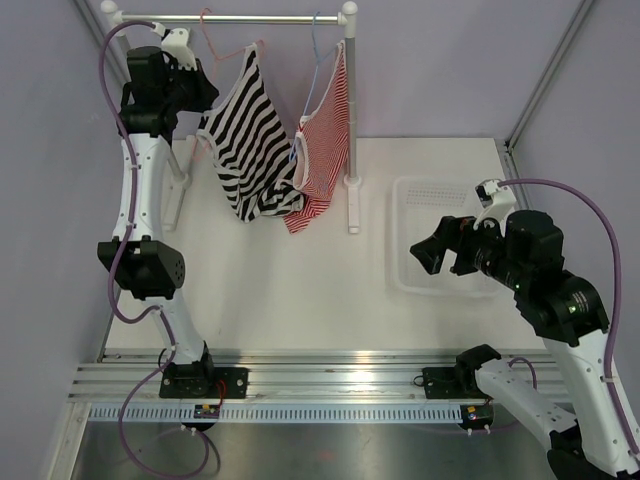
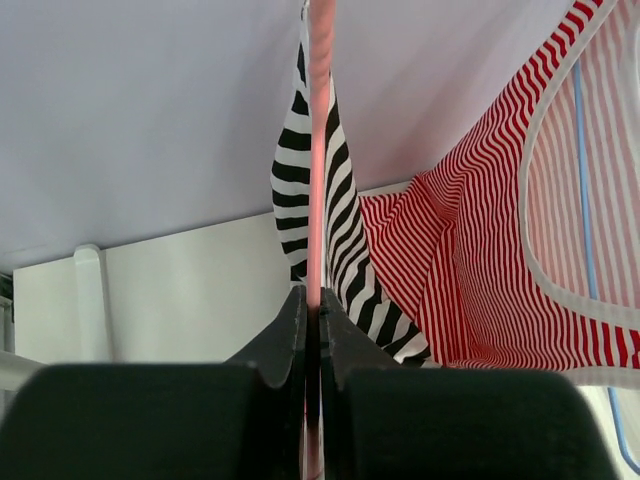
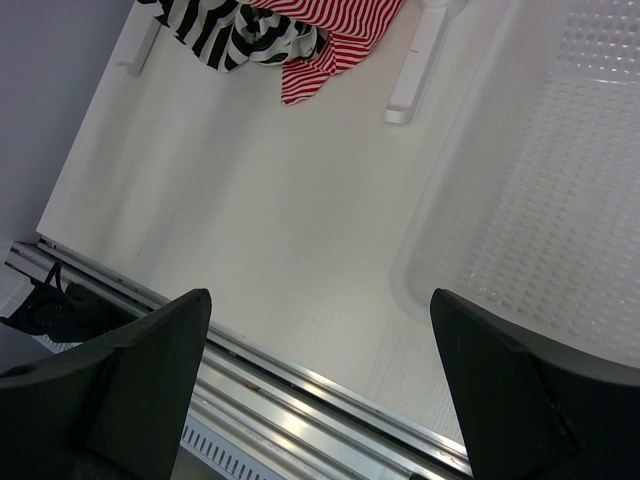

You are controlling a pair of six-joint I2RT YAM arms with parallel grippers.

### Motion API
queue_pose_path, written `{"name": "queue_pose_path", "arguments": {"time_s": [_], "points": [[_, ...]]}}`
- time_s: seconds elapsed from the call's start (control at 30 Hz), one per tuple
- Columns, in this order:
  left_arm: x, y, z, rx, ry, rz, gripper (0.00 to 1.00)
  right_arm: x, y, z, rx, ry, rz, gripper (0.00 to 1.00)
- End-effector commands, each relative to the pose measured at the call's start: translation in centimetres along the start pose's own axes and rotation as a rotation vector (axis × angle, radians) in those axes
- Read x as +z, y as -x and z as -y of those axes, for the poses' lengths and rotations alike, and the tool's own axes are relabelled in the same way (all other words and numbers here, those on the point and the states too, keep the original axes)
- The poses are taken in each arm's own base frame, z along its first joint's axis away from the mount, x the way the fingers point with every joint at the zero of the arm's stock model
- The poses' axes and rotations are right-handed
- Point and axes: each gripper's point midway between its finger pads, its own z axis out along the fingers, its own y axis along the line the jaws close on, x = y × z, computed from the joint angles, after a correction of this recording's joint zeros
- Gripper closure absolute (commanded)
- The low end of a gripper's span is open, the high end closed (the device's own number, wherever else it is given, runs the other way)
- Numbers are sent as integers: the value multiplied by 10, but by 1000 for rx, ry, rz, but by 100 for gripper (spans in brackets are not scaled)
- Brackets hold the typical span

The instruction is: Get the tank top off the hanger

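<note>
The black-and-white striped tank top (image 1: 250,140) hangs from the pink wire hanger (image 1: 212,45), whose hook is over the rack rail. My left gripper (image 1: 207,98) is up at the top's left edge. In the left wrist view it (image 2: 313,310) is shut on the pink hanger wire (image 2: 320,150), with the tank top (image 2: 345,260) just behind the fingers. My right gripper (image 1: 435,255) is open and empty, high over the table near the tray. In the right wrist view it (image 3: 320,330) is far from the tank top (image 3: 230,30).
A red-and-white striped top (image 1: 325,140) on a blue hanger (image 1: 315,40) hangs right beside the tank top, touching it. The white rack (image 1: 348,120) stands at the back of the table. A clear plastic tray (image 1: 440,200) lies at the right.
</note>
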Motion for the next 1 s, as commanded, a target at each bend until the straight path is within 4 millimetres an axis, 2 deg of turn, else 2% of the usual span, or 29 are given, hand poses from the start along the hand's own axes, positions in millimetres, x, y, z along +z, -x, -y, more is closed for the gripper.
{"name": "queue_pose_path", "arguments": {"time_s": [0.0,0.13,0.17,0.4,0.43,0.53,0.6,0.63,0.83,0.9,0.93,0.97], "points": [[-35,66,10,8,24,190,100,6,7,-10,-2,50,19,1],[-50,77,20,-4,6,220,100,5,13,-9,-20,38,33,1],[-61,86,25,7,2,250,100,4,16,-7,-28,26,41,1],[-85,84,36,-20,-3,247,100,0,23,-6,-46,18,76,0],[-87,82,37,-27,1,237,100,1,23,-6,-47,14,79,1],[-103,59,36,-86,48,165,100,2,33,-5,-60,3,105,0],[-114,54,40,-120,58,176,100,1,42,-7,-65,5,130,1],[-127,53,45,-121,57,198,100,3,47,-8,-69,8,137,1],[-154,31,48,-154,107,141,100,6,66,-12,-80,6,163,1],[-163,25,48,-158,127,120,100,5,71,-16,-81,19,171,0],[-167,15,49,-169,135,85,100,8,76,-21,-79,37,172,1],[-182,18,54,-167,137,102,100,9,75,-31,-82,94,155,1]]}}
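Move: My left hand already pinches the near arm of the pink hanger. The rail it hangs from is about 6 cm ahead and 13 cm above; the striped tank top's middle is roughly 4 cm ahead, 5 cm right and 17 cm below. Level with the tank top's middle ahead, the red-striped top is some 24 cm right and 15 cm below my hand. From my open right hand, the striped tank top lies about 37 cm ahead, 39 cm left and 7 cm lower. I keep my left fingers shut on the pink hanger and lift about 7 cm to clear the rail, easing back as I rise, then draw it nearly level away from the rail, some 15 cm back in all. My right hand, still wide open, waits nearly in place, then goes up and forward about 5 cm towards the striped tank top. ##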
